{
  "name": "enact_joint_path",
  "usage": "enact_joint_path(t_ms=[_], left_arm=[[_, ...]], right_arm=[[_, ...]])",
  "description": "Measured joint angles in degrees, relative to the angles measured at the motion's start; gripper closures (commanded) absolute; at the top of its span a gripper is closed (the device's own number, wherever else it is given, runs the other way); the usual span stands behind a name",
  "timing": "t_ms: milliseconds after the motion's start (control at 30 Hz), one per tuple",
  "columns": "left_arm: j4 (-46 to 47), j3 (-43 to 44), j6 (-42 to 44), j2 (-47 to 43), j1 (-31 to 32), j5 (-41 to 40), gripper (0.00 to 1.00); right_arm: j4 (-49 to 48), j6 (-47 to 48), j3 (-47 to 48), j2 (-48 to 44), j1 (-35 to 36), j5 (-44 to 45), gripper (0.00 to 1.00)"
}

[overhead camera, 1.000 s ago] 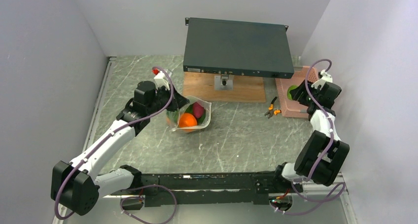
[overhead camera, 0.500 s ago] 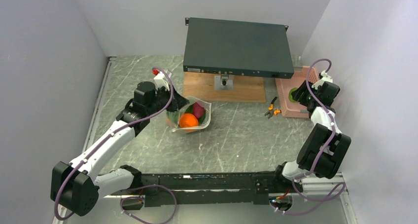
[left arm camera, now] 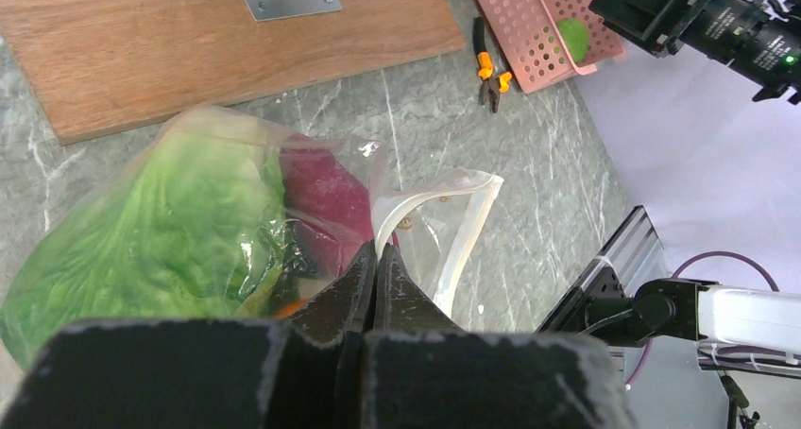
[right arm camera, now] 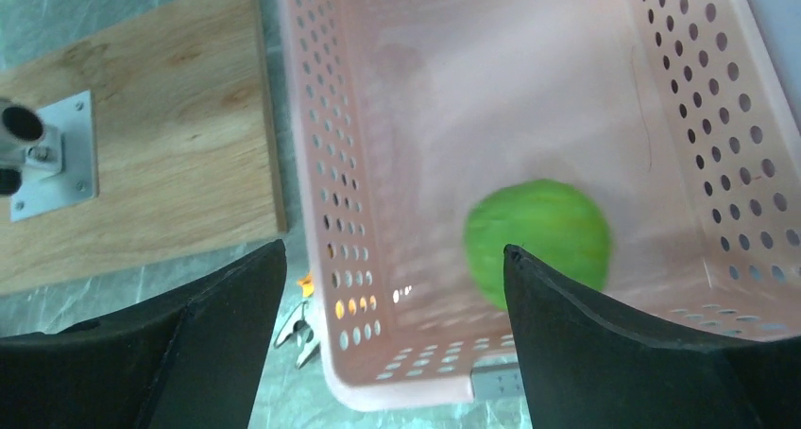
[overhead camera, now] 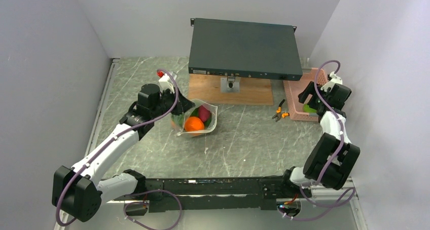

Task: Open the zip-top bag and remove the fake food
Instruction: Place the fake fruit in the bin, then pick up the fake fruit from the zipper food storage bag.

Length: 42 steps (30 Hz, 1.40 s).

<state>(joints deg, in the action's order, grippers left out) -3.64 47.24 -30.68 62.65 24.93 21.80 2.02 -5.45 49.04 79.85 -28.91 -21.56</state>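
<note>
The zip-top bag [overhead camera: 199,119] lies open-mouthed on the table, left of centre. Inside it I see fake food: an orange ball [overhead camera: 193,123], a red piece [left arm camera: 326,197] and leafy lettuce [left arm camera: 179,231]. My left gripper [left arm camera: 376,259] is shut on the bag's white zip rim [left arm camera: 458,226], pinching it at the mouth. Over at the right wall my right gripper [right arm camera: 395,249] hangs open above the pink basket [right arm camera: 321,164]. A round green piece [right arm camera: 538,235] sits blurred inside the basket, free of the fingers. The same green piece [overhead camera: 309,108] shows in the top view.
Orange-handled pliers [overhead camera: 279,112] lie on the table just left of the basket [overhead camera: 291,101]. A dark flat device [overhead camera: 243,47] stands on a post over a wooden board [overhead camera: 203,90] at the back. Walls close in left and right.
My right gripper has opened and the round green piece has left it and now lies in the basket. The left arm and the bag have not moved.
</note>
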Motion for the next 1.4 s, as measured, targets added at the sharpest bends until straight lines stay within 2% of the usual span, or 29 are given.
enact_joint_path(t_ms=[167,300,467,600,733,933,1133,1267,1400], left_arm=[[0.28,-0.02,0.04,0.00,0.00,0.44,1.00],[1.38,-0.11,0.39,-0.09,0.00,1.11,1.00],[2.60,-0.20,1.70,-0.26,0.00,2.64,1.00],[2.56,-0.20,3.13,-0.26,0.00,4.04,1.00],[2.56,-0.20,4.35,-0.26,-0.02,5.20,1.00],[2.99,-0.26,5.03,-0.26,-0.11,6.05,1.00],[3.98,-1.92,5.03,-1.09,-0.11,6.08,1.00],[4.55,-3.19,4.94,-1.86,-0.11,6.08,1.00],[5.55,-4.31,4.66,-2.71,-0.11,6.08,1.00]], right_arm=[[5.14,6.75,0.00,-5.99,-0.17,-5.75,0.15],[12.17,16.61,0.24,-12.28,-0.22,-15.78,0.18],[24.76,31.41,2.08,-13.94,0.98,-29.51,0.18],[36.74,45.88,2.43,-14.10,7.96,-36.13,0.18],[43.45,57.11,2.40,-16.37,20.76,-39.10,0.17],[38.38,62.45,2.40,-20.26,40.54,-39.93,0.19],[25.20,60.63,3.50,-14.10,57.53,-35.47,0.31],[16.65,57.92,5.31,-9.33,65.33,-31.50,0.38],[9.38,55.87,6.51,-6.23,70.03,-27.76,0.47]])
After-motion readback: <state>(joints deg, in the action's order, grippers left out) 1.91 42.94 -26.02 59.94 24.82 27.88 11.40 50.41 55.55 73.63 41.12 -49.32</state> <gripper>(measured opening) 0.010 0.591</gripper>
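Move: The open right gripper is over the bin, whose middle is some 2 cm ahead, 4 cm right and 6 cm below. The orange in the open bag lies about 53 cm to this hand's left, 18 cm back and 4 cm lower; the red fruit is 5 cm to the right of the orange and 6 cm farther out. The pliers lie 12 cm left and 7 cm back. From the left hand, the orange is roughly 7 cm back, 1 cm left and 12 cm down. Lift the right gripper about 5 cm out of the bin area, then sweep it quickly some 45 cm left and 17 cm back to the right side of the bag's mouth. On the way, swing it round counter-clockwise until its fingers point left at the fruit, and narrow them partway. Keep the left gripper pinching the bag's rim as it eases slightly back. ##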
